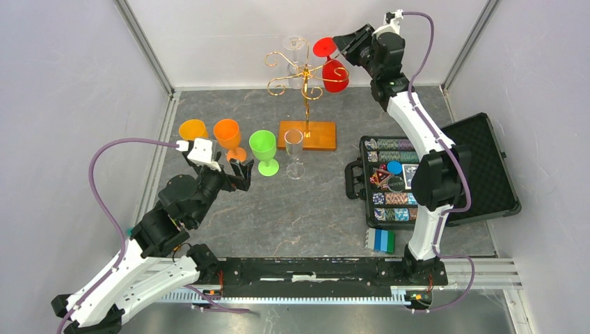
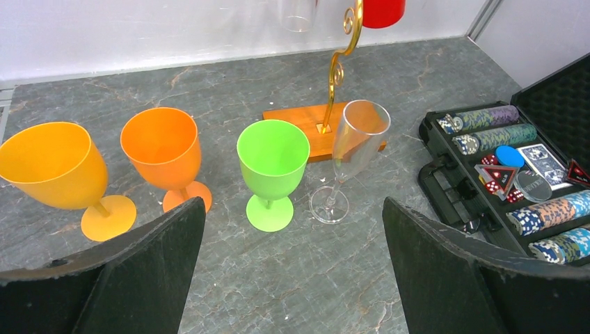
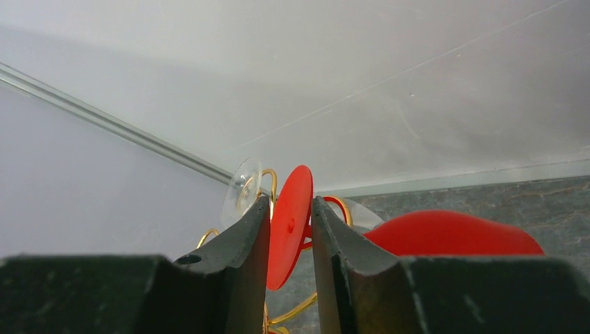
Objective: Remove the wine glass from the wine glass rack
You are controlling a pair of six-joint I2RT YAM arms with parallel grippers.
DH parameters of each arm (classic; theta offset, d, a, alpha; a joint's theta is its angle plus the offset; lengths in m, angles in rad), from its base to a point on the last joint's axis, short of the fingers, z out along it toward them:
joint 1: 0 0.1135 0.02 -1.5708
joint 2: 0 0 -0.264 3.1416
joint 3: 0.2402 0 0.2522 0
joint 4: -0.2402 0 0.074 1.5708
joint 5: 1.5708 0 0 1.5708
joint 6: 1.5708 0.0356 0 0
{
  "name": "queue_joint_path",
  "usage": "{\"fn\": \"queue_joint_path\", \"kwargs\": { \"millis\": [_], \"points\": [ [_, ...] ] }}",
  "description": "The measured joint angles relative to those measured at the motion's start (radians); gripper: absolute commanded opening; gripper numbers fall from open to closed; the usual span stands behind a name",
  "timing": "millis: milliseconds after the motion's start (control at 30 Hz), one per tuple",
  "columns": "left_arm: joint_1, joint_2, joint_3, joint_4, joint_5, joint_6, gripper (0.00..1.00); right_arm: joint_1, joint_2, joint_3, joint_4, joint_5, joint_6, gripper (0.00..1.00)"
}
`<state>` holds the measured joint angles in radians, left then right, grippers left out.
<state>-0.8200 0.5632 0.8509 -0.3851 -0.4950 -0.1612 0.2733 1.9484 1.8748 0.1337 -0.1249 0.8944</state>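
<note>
A red wine glass (image 1: 335, 75) hangs upside down from the gold wine glass rack (image 1: 306, 76), its round foot (image 1: 321, 47) on top of a scroll arm. My right gripper (image 1: 339, 43) is up at that foot. In the right wrist view its fingers (image 3: 289, 205) stand narrowly apart on either side of the red foot (image 3: 291, 223), the disc tilted between them, not pressed flat. The red bowl (image 3: 452, 233) shows to the right. A clear glass (image 1: 295, 45) also hangs on the rack. My left gripper (image 1: 243, 170) is wide open and holds nothing, high over the table.
Yellow (image 1: 193, 129), orange (image 1: 227, 132) and green (image 1: 263, 146) goblets and a clear flute (image 1: 294, 142) stand in a row before the rack's orange-brown base (image 1: 316, 136). An open poker chip case (image 1: 417, 174) lies at the right. A blue box (image 1: 383, 240) sits near the right arm's base.
</note>
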Motion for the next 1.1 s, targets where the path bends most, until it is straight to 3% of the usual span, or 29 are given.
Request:
{"fn": "queue_joint_path", "kwargs": {
  "millis": [233, 433, 667, 867, 1100],
  "points": [
    [0.000, 0.000, 0.000, 0.000, 0.000, 0.000, 1.00, 0.000, 0.021, 0.033, -0.066, -0.014, 0.060, 0.36],
    [0.000, 0.000, 0.000, 0.000, 0.000, 0.000, 1.00, 0.000, 0.026, 0.048, -0.093, -0.016, 0.090, 0.26],
    [0.000, -0.002, -0.001, 0.000, 0.000, 0.000, 1.00, 0.000, 0.050, 0.084, -0.114, -0.017, 0.144, 0.26],
    [0.000, -0.002, -0.002, 0.000, 0.000, 0.000, 1.00, 0.000, 0.056, 0.089, -0.126, -0.021, 0.168, 0.00],
    [0.000, -0.003, -0.002, 0.000, 0.000, 0.000, 1.00, 0.000, 0.016, -0.018, -0.026, 0.008, 0.216, 0.00]
  ]
}}
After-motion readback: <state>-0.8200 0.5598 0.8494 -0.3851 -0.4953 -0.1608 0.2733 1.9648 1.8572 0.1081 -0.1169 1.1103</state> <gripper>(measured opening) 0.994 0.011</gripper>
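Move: The right hand is at the rack's far right side, its fingers about a third open around the near rim of the red wine glass's foot. The foot's middle lies some 4 cm left and 1 cm ahead, level with the hand. The rack hub is roughly 10 cm left and 7 cm back, and the hanging clear glass's foot about 13 cm left and 3 cm ahead. From the left hand the red foot is about 36 cm ahead, 26 cm right and 7 cm higher. The right fingers shut on the rim of the upturned red glass's foot and pinch it. Before that the hand sinks about 1.5 cm, edging slightly forward and left while the wrist tips the fingers down and rolls the hand's left side up, some 10 degrees each; once shut, it begins a tiny draw back to the right. ##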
